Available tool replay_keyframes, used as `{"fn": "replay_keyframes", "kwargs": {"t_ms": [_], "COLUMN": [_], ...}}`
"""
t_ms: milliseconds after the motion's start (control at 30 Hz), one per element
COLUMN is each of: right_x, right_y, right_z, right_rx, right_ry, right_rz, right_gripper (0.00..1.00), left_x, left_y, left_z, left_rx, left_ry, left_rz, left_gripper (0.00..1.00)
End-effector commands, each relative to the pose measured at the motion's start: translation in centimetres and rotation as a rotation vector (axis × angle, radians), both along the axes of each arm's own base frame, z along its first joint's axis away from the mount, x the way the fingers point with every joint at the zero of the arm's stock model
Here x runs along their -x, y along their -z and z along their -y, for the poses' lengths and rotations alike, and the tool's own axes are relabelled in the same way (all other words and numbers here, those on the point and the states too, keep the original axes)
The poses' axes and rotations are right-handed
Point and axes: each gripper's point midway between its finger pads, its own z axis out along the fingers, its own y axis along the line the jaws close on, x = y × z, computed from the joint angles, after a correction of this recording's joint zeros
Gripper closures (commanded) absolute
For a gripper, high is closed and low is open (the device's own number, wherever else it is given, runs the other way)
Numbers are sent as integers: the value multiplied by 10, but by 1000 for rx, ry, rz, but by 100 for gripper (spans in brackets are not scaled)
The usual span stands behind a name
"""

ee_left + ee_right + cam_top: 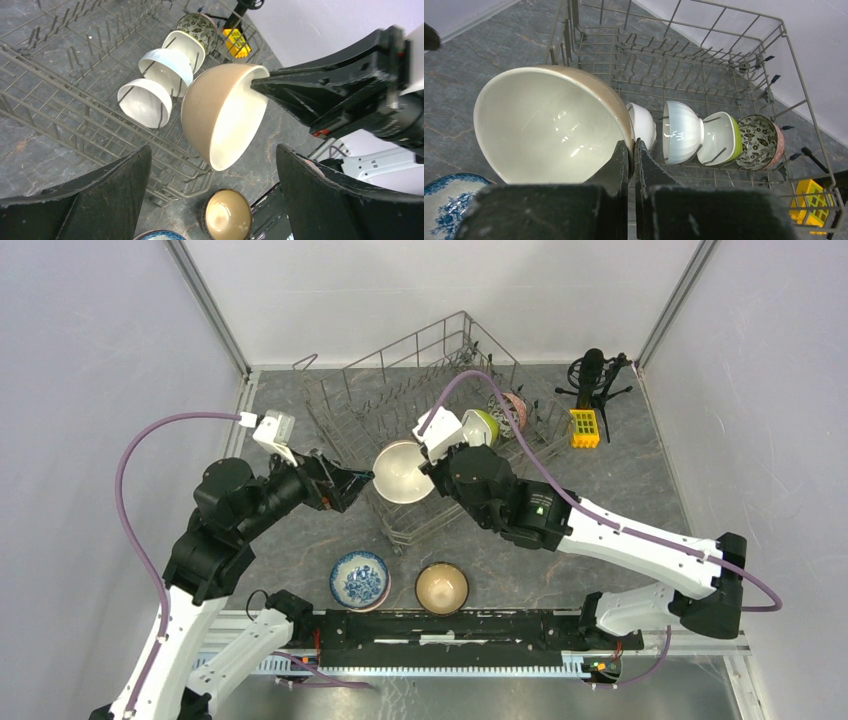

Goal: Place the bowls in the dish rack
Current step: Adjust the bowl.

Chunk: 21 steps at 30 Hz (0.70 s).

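Note:
My right gripper point(432, 462) point(631, 145) is shut on the rim of a tan bowl point(402, 471) point(549, 125) point(225, 115) with a cream inside. It holds the bowl tilted over the near corner of the grey wire dish rack point(400, 370) point(704, 30) point(60, 100). Standing between the rack's tines are a white bowl point(644, 125), a ribbed white bowl point(681, 131), a lime green bowl point(724, 137) and a speckled bowl point(756, 141). My left gripper point(355, 483) point(212, 149) is open just left of the held bowl, gripping nothing. On the table lie a blue-and-white bowl point(359, 580) and a bowl with a tan inside.
A microphone on a tripod point(592, 375) and a yellow block point(584, 427) stand right of the rack. A black rail point(450, 630) runs along the near table edge. Walls close in the table on three sides.

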Motion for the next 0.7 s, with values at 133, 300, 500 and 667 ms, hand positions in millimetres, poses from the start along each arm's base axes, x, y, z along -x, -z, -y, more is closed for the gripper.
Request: {"fn": "replay_keyframes", "kwargs": {"t_ms": [133,300,500,667], "right_x": [4,6,9,8], "right_y": [-75,-79,-79,-80], "right_z": [-22,-28,-38,-40], "right_rx": [-218,-224,-210,-203], "right_ry": [-30,-38,-52,-45], "right_rz": [58,69,75,84], "right_gripper": [100,100,100,100], "left_x": [-13,-20,-29,-30], "left_y": [9,15,23,25], "left_z": [-6,-8,-9,-7], "left_rx": [-119,-151,-160,-161], "left_ry": [-17,-37,-71,-64], "left_rz": [14,-1,-38,-51], "left_gripper": [7,18,39,63]}}
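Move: From the open left gripper, the cream bowl in the right hand's grip lies about 8 cm right, 3 cm ahead and 5 cm lower. The rack's small white bowl is roughly 10 cm right and 7 ahead, the pale blue bowl 15 right and 13 ahead, both some 27 cm below. From the right hand, the held bowl's middle is about 4 cm left, 1 back and 2 down, and the left gripper is 12 cm left, 4 back and 3 up. Lower the left gripper about 4 cm while reaching 3 cm forward, tipping it slightly, so its fingers straddle the near left rim of the cream bowl, one inside the bowl and one outside; narrow them to about half open. Keep the right fingers pinched on the opposite rim and carry the bowl some 3.5 cm left towards the left gripper, lifting it a little before easing slightly down. ##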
